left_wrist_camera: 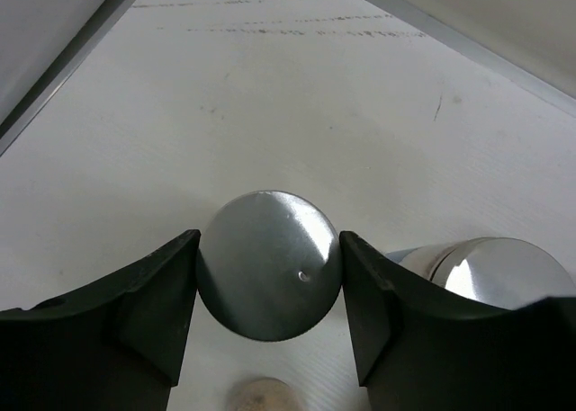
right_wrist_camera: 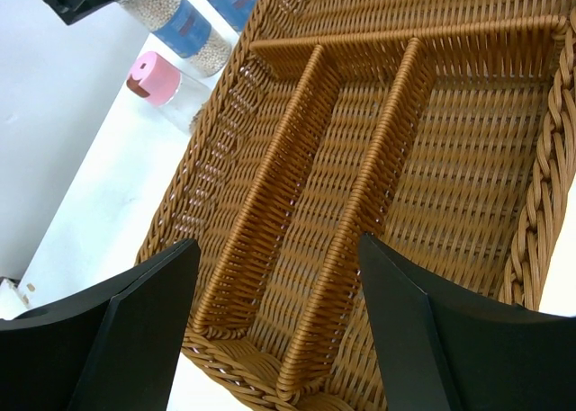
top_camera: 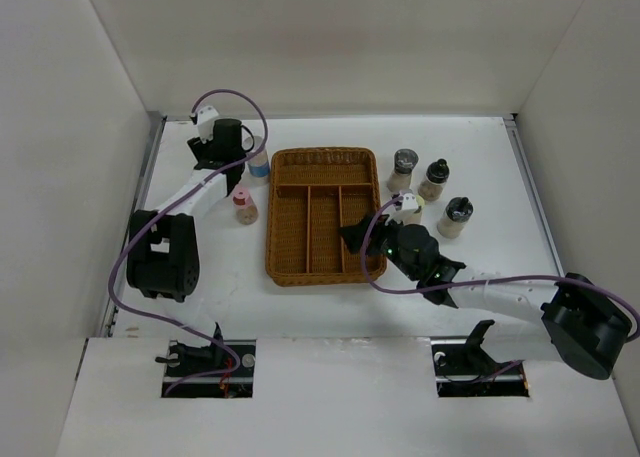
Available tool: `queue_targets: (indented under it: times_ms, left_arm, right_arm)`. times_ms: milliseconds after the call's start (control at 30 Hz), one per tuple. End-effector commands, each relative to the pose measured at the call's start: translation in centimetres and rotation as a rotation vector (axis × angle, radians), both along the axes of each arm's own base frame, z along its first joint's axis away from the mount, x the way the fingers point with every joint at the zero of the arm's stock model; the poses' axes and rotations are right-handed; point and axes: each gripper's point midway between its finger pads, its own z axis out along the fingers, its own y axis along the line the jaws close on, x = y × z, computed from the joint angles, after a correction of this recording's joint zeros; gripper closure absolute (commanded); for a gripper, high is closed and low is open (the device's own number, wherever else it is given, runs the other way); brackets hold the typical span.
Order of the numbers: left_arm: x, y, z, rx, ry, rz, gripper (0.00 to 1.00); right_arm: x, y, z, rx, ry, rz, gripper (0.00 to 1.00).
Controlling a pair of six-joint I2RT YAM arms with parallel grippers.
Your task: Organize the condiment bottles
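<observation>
My left gripper [top_camera: 228, 147] is at the far left of the table, shut on the silver cap [left_wrist_camera: 268, 276] of a clear jar with a blue label [right_wrist_camera: 175, 22]; both fingers touch the cap. A second silver-capped, blue-labelled jar [left_wrist_camera: 495, 269] stands right beside it [top_camera: 259, 164]. A pink-capped jar [top_camera: 244, 206] stands nearer, left of the tray, and also shows in the right wrist view [right_wrist_camera: 155, 78]. Three dark-capped jars [top_camera: 404, 167] [top_camera: 434, 178] [top_camera: 455, 217] stand right of the tray. My right gripper [right_wrist_camera: 279, 249] is open and empty above the tray's near end [top_camera: 360, 235].
The brown wicker tray [top_camera: 322, 157] sits mid-table with one cross compartment and three long ones [right_wrist_camera: 432, 159], all holding nothing. A pale-capped jar [top_camera: 411, 204] is partly hidden behind my right wrist. White walls close in the table on three sides.
</observation>
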Motion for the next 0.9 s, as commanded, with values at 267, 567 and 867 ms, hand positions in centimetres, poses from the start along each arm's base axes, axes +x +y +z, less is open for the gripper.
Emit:
queue_targets:
  times_ms: [267, 567, 867]
  left_arm:
    - [-3.7, 1.7, 9.1, -0.031, -0.284, 0.08, 0.61]
    - [-8.0, -3.3, 21.4, 0.017, -0.554, -0.029, 0.6]
    - [-6.7, -14.4, 24.0, -0.062, -0.594, -0.322, 0.6]
  right_arm:
    - [0.6, 0.0, 2.0, 0.049, -0.06, -0.008, 0.21]
    - [0.9, -0.3, 1.5, 0.052, -0.048, -0.023, 0.22]
    - [1.6, -2.1, 1.7, 0.066, -0.056, -0.087, 0.23]
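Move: The left hand's fingers are already shut around the silver-lidded bottle it will carry; the middle of the basket lies about 25 cm to its right and 10 cm back, roughly 8 cm lower. A second silver-lidded bottle stands some 9 cm to its right and 2 cm ahead, and a pink-capped bottle about 6 cm right and 9 cm back. From the right hand, the basket's middle lies about 5 cm ahead, 6 cm left and 8 cm below. Keeping its grip around the top of the silver-lidded bottle, the left hand first draws back about 5 cm almost level, then climbs steeply, rising some 20 cm in all, and swings about 12 cm to the right towards the basket while easing a little farther back. As it rises, the wrist tips the fingers up by nearly 30 degrees to about level and turns clockwise, carrying the bottle high towards the basket's left side. ##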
